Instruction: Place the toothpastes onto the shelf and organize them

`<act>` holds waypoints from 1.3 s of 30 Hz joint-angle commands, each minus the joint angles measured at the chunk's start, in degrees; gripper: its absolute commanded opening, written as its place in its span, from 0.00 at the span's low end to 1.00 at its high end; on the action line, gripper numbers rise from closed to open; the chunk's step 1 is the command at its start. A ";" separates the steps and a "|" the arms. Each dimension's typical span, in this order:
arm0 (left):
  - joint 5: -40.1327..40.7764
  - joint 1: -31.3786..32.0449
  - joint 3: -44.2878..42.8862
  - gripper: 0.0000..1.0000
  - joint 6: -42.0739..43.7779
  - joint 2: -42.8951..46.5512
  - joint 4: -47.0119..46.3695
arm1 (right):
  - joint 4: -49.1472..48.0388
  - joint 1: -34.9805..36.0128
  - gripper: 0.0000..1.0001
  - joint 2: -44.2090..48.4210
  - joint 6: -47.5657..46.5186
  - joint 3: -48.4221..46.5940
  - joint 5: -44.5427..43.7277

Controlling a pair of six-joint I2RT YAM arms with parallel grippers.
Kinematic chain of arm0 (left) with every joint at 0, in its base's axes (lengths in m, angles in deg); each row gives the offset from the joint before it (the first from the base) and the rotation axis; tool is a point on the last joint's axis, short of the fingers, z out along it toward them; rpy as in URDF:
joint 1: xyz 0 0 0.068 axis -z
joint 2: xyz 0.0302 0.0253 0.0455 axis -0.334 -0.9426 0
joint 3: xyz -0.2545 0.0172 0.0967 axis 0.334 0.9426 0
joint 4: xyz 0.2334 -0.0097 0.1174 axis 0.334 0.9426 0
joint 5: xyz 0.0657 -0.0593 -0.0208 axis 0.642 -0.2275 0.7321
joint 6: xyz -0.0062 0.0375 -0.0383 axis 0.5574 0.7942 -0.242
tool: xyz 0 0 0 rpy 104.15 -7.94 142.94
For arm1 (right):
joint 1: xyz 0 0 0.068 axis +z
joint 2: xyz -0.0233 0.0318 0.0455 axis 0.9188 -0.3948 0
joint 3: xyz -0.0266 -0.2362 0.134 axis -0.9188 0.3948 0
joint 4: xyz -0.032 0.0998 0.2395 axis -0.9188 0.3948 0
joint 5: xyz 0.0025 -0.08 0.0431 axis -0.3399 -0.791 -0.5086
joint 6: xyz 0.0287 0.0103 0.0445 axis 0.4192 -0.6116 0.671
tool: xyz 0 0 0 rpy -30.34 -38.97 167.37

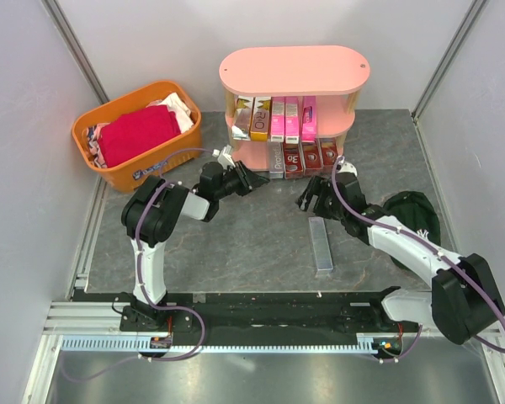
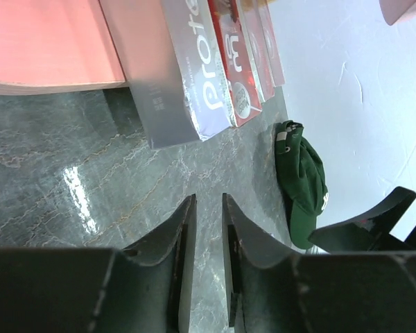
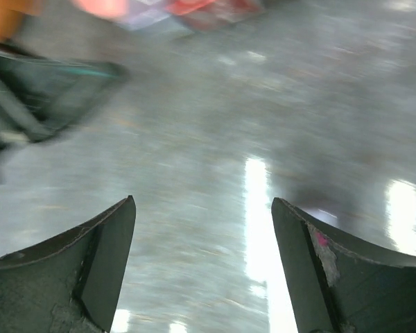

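Observation:
The pink shelf (image 1: 295, 69) stands at the back. Its middle tier holds a silver-gold, a gold (image 1: 260, 118) and three pink toothpaste cartons (image 1: 292, 119). Its bottom tier holds a silver carton (image 1: 275, 160) and dark red cartons (image 1: 303, 157); both show in the left wrist view, silver (image 2: 184, 69) and red (image 2: 232, 62). One silver-grey carton (image 1: 321, 244) lies flat on the table. My left gripper (image 1: 254, 178) (image 2: 208, 198) is just in front of the bottom tier, jaws a narrow gap apart and empty. My right gripper (image 1: 307, 198) (image 3: 202, 201) is wide open and empty, above the lying carton's far end.
An orange basket (image 1: 139, 135) with a red cloth stands at the back left. A dark green cap (image 1: 412, 215) (image 2: 301, 180) lies at the right. Grey walls close in both sides. The right wrist view is motion-blurred.

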State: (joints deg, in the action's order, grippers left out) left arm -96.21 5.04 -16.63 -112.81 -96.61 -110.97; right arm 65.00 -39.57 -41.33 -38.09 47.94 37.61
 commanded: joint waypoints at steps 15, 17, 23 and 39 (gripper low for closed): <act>-0.13 0.05 0.42 0.39 4.40 7.45 2.65 | 19.32 2.69 0.86 -6.65 -10.17 -0.95 -6.80; -0.31 -0.03 0.24 0.40 4.31 7.45 2.73 | 19.31 3.93 0.84 -8.22 -10.25 -1.48 -8.21; -1.01 -0.12 0.24 0.46 4.83 8.59 3.70 | 18.44 5.08 0.47 -11.22 -10.08 -1.65 -8.39; -0.13 1.63 0.24 0.75 9.67 20.98 11.17 | 13.26 2.36 0.21 -4.37 -4.55 -10.97 -4.44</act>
State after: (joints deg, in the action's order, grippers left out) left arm -96.32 5.48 -15.32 -107.09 -79.17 -101.40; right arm 82.98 -35.24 -48.81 -46.02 40.94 31.01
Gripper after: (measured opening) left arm 0.753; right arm 0.498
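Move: The last silver toothpaste on the table lies about 10 cm back towards the base, 5 cm to the right and 11 cm below the right hand. The shelved red toothpastes have their middle some 17 cm straight ahead and 9 cm below the hand; the shelved silver one is alongside, about 9 cm farther left. The green cap is roughly 26 cm right and 6 cm back. From the left hand the loose silver toothpaste is about 18 cm back, 14 cm right and 7 cm below. Down about 10 cm, back towards its base and right, the open right hand sinks onto the loose silver toothpaste, rolling its left side down and tipping its fingers more steeply; it pinches the toothpaste's long sides nearer the far end, then rises about 4 cm, easing forward and left towards the shelf. Meanwhile the left hand, empty, climbs some 9 cm beside the shelf and spreads its fingers. ##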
